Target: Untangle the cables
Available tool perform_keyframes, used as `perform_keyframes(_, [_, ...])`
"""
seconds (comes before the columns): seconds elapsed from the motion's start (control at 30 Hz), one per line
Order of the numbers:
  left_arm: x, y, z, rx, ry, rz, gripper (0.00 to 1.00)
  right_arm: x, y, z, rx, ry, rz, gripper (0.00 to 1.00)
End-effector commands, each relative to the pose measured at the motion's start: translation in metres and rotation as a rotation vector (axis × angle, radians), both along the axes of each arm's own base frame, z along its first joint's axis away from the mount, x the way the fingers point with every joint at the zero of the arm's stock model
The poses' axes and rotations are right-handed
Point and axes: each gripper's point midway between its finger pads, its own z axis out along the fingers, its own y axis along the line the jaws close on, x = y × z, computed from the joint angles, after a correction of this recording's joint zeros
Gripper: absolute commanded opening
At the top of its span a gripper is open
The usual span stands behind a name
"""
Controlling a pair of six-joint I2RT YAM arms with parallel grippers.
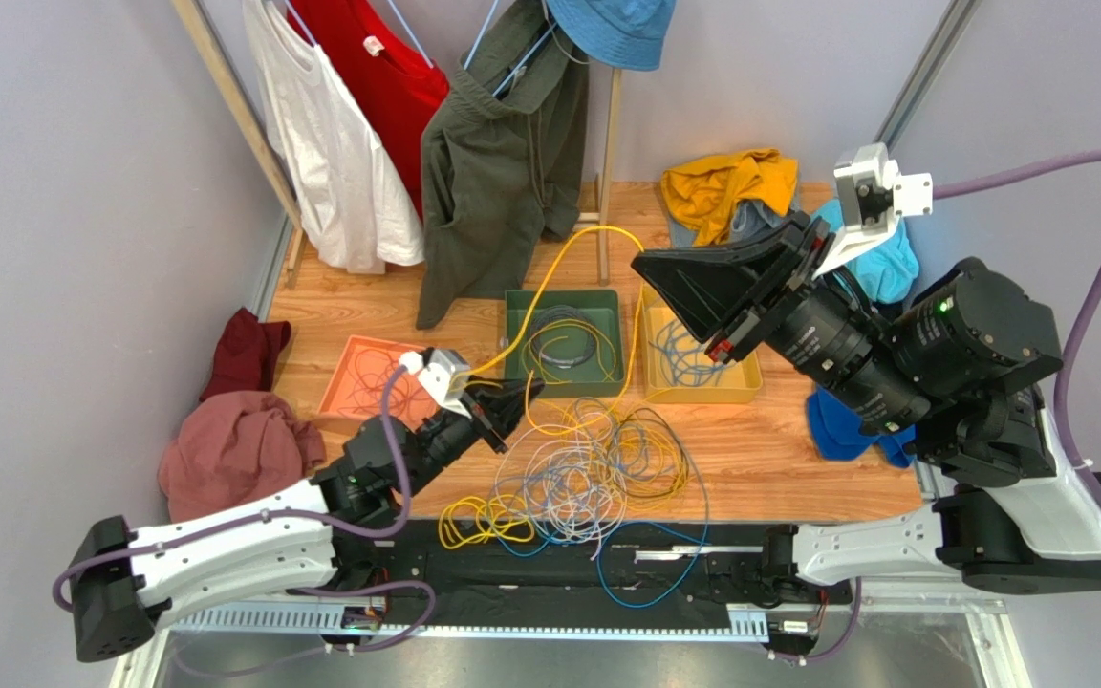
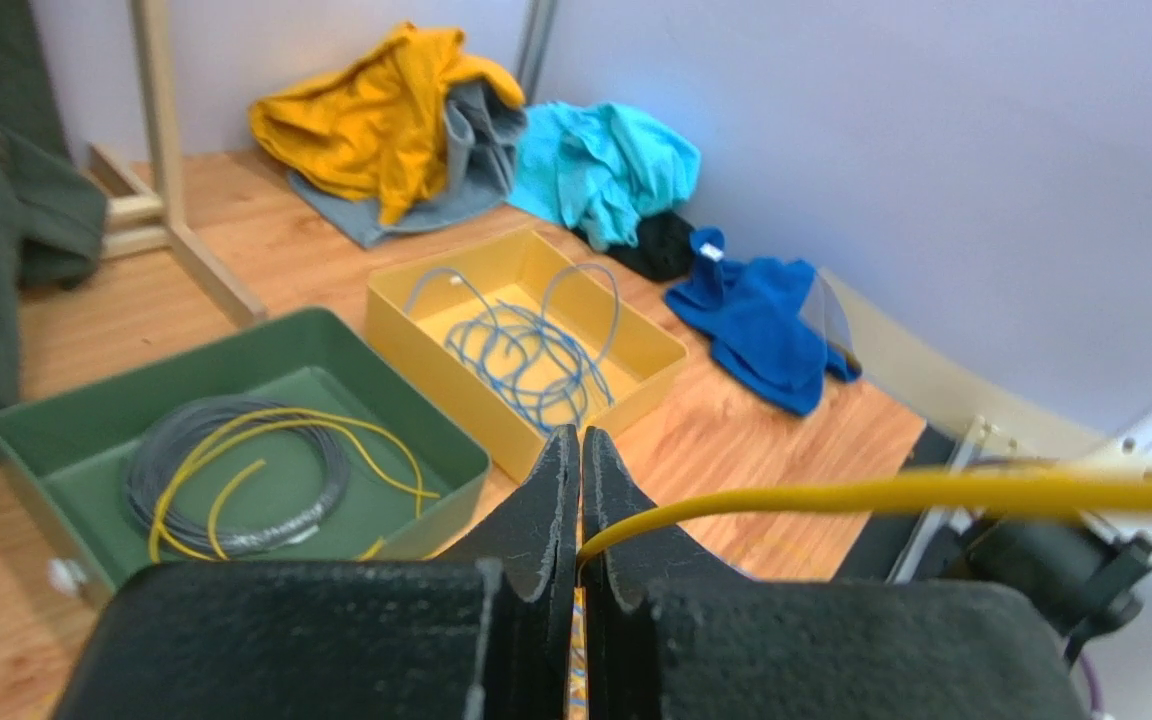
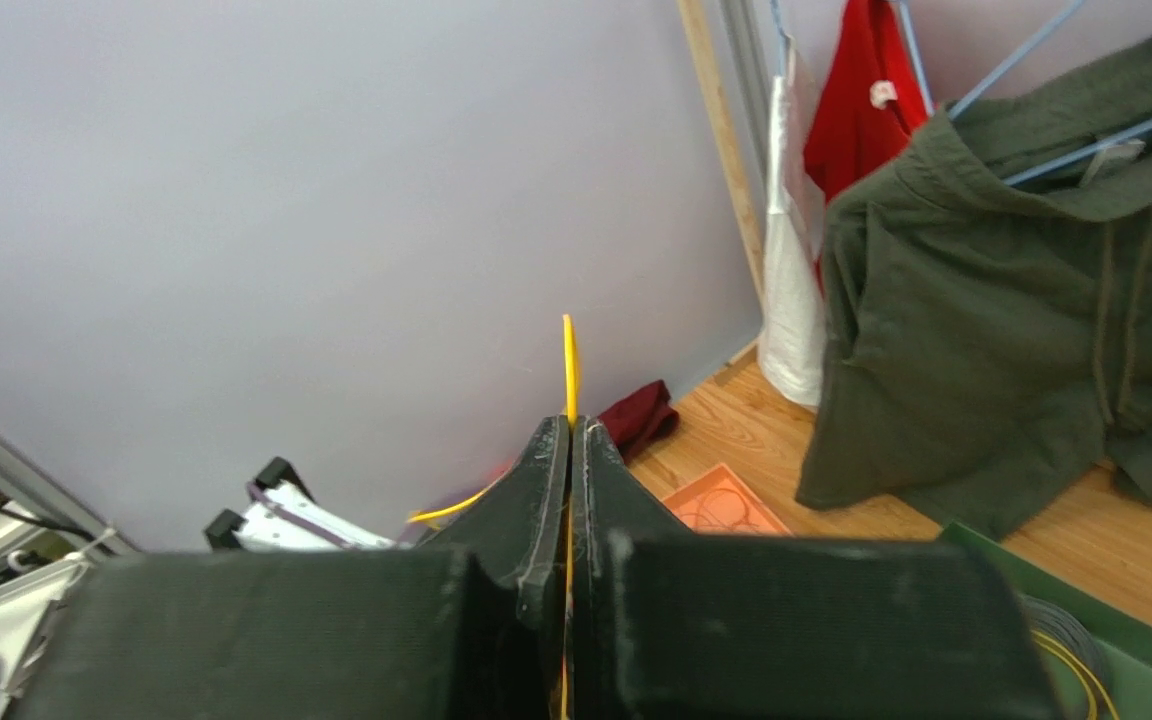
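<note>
A tangle of thin yellow, blue and white-grey cables (image 1: 585, 466) lies on the wooden table in front of both arm bases. One yellow cable (image 1: 567, 254) rises out of it in an arc between my two grippers. My left gripper (image 1: 511, 406) is held well above the pile's left edge, shut on that yellow cable (image 2: 913, 492), which leaves the closed jaws to the right (image 2: 579, 435). My right gripper (image 1: 643, 267) is raised above the trays and shut on the same cable, which runs on past the closed jaws (image 3: 569, 426) toward my left gripper.
Behind the pile stand an orange tray (image 1: 348, 359) with orange wire, a green tray (image 1: 521, 308) holding grey and yellow coils, and a yellow tray (image 1: 743, 384) holding blue cable. Clothes lie around the table edges. A wooden rack (image 1: 607, 158) with hanging garments stands at the back.
</note>
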Motion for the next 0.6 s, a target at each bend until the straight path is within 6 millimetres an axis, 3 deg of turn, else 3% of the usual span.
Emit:
perform_keyframes(0.0, [0.007, 0.020, 0.041, 0.025, 0.080, 0.099, 0.00, 0.017, -0.005, -0.024, -0.051, -0.020, -0.110, 0.00])
perform_keyframes(0.03, [0.011, 0.021, 0.047, 0.047, 0.095, 0.117, 0.00, 0.021, -0.006, -0.027, -0.053, -0.022, -0.134, 0.00])
perform_keyframes(0.07, [0.013, 0.024, 0.041, 0.115, 0.124, 0.138, 0.00, 0.027, -0.001, -0.045, -0.098, -0.019, -0.163, 0.00])
perform_keyframes(0.1, [0.013, 0.026, 0.075, 0.097, 0.101, 0.144, 0.00, 0.033, -0.001, -0.048, -0.107, -0.030, -0.188, 0.00])
perform_keyframes(0.13, [0.018, 0.019, 0.074, 0.150, 0.114, 0.152, 0.00, 0.038, 0.001, -0.056, -0.126, -0.028, -0.205, 0.00])
perform_keyframes(0.17, [0.020, 0.021, 0.097, 0.163, 0.109, 0.164, 0.00, 0.043, 0.002, -0.061, -0.138, -0.026, -0.223, 0.00])
perform_keyframes(0.2, [0.023, 0.018, 0.103, 0.202, 0.097, 0.171, 0.00, 0.055, 0.008, -0.074, -0.169, -0.022, -0.254, 0.00])
perform_keyframes(0.23, [0.031, 0.008, 0.096, 0.263, 0.110, 0.180, 0.00, 0.061, 0.009, -0.079, -0.185, -0.023, -0.271, 0.00])
perform_keyframes(0.27, [0.035, 0.010, 0.112, 0.275, 0.107, 0.207, 0.00, 0.070, 0.010, -0.084, -0.196, -0.024, -0.287, 0.00])
perform_keyframes(0.3, [0.041, 0.008, 0.114, 0.302, 0.101, 0.219, 0.00, 0.077, 0.016, -0.092, -0.209, -0.023, -0.296, 0.00])
perform_keyframes(0.33, [0.052, 0.001, 0.106, 0.341, 0.120, 0.235, 0.00, 0.082, 0.017, -0.094, -0.210, -0.017, -0.306, 0.00])
perform_keyframes(0.37, [0.054, -0.003, 0.114, 0.335, 0.123, 0.214, 0.00, 0.086, 0.020, -0.095, -0.209, -0.017, -0.300, 0.00])
perform_keyframes(0.43, [0.070, -0.005, 0.112, 0.323, 0.162, 0.229, 0.00, 0.100, 0.021, -0.094, -0.201, -0.014, -0.325, 0.00])
perform_keyframes(0.57, [0.080, -0.005, 0.136, 0.229, 0.157, 0.205, 0.00, 0.105, 0.023, -0.078, -0.191, -0.044, -0.322, 0.00])
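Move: Ahead and well below both closed grippers, which already hold the yellow cable, is the green bin: about 20 cm ahead, 3 cm right and 23 cm below the left hand. From the high right hand, the bin is some 26 cm ahead, 6 cm left and 54 cm down; the yellow bin is as far ahead but about 14 cm right. The remaining tangle sits roughly 11 cm ahead and 3 cm left of that right hand, near table level. Lifting its pinch of yellow cable, the left hand climbs about 15 cm, then carries forward some 8 cm in all and dips slightly at the end. Meanwhile the right hand, still gripping its stretch, comes down about 13 cm and forward about 11 cm towards the green bin and the left hand. Both swing to point more forward, fingertips tipping down. ##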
